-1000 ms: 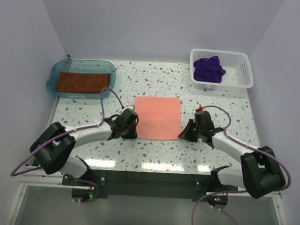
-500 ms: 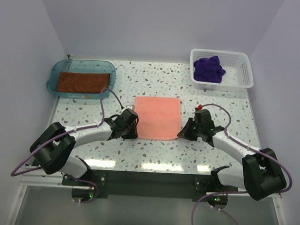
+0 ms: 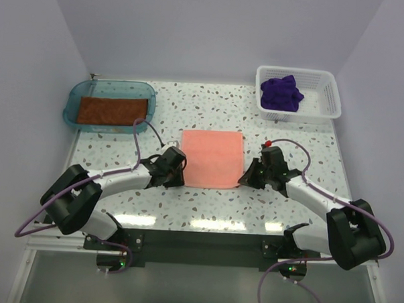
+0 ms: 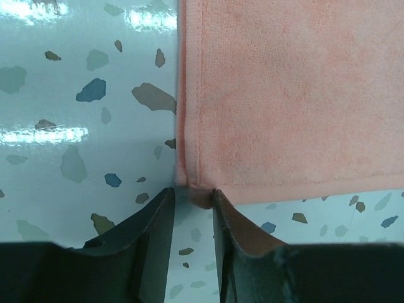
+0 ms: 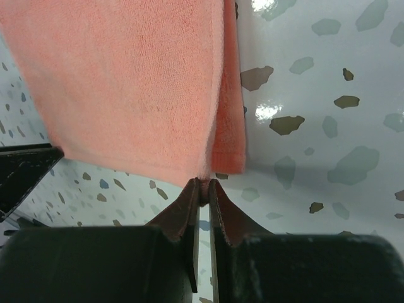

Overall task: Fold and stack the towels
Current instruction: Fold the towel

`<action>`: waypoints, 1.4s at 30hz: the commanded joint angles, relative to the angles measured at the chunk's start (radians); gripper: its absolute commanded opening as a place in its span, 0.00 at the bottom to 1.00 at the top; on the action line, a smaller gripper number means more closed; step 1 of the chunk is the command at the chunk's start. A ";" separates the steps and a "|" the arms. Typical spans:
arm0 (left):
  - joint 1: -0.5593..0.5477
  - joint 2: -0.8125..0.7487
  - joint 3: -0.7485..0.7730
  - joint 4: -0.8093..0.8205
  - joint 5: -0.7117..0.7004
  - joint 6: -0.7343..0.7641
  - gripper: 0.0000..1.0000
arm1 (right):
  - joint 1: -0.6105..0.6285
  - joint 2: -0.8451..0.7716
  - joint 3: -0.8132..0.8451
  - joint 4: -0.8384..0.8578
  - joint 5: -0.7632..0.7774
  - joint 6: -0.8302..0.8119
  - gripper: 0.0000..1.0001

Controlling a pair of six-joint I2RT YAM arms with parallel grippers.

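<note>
The salmon pink towel [image 3: 213, 159] lies spread flat at the table's middle. My left gripper [image 3: 182, 179] is at its near left corner. In the left wrist view the gripper [image 4: 192, 192] has its jaws apart, with the towel [image 4: 290, 95] corner just at the tips and not pinched. My right gripper [image 3: 243, 182] is shut on the near right corner. In the right wrist view the gripper [image 5: 204, 183] pinches the towel [image 5: 139, 82], whose edge is lifted and curled. The rust brown towel [image 3: 112, 111] lies flat in the tray. The purple towel [image 3: 281, 92] sits bunched in the basket.
The teal tray [image 3: 71, 99] stands at the back left and the white mesh basket [image 3: 328, 96] at the back right. White walls close in the table on three sides. Both arms lie low along the near half of the speckled table [image 3: 206, 205].
The left gripper's jaws have spread apart at the towel's near left corner. The right gripper has crept slightly left, still pinching the near right corner.
</note>
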 commanded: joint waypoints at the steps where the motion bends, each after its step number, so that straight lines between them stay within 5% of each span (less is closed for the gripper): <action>1: 0.000 0.017 0.017 -0.009 -0.035 -0.021 0.35 | 0.008 -0.027 0.044 -0.010 -0.009 -0.010 0.00; 15: -0.006 -0.021 0.034 -0.043 -0.032 -0.024 0.00 | 0.008 -0.036 0.072 -0.036 0.005 -0.027 0.00; 32: 0.019 -0.056 0.187 -0.078 -0.050 0.051 0.00 | 0.008 -0.033 0.193 -0.102 0.048 -0.087 0.00; 42: 0.149 0.056 0.420 -0.067 -0.070 0.226 0.00 | -0.015 0.119 0.483 -0.122 0.143 -0.185 0.00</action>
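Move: The salmon towel's near-left corner is right between the left hand's open fingertips. Its far-left corner is about 17 cm straight ahead, and the blue tray with the brown towel some 22 cm ahead and 23 cm left. The right hand already holds the near-right corner just off the table; its far-right corner is about 17 cm straight ahead, a couple of cm lower. The purple towel is about 31 cm ahead and 12 cm right. The left fingers close on the near-left corner and pinch it while the right hand keeps its grip on the other corner, easing up a little. Then both hands swing up and forward together, roughly 10 cm up and about 9 cm towards the towel's far edge, gathering speed, with the fingertips tilting outward by some 15 degrees. ##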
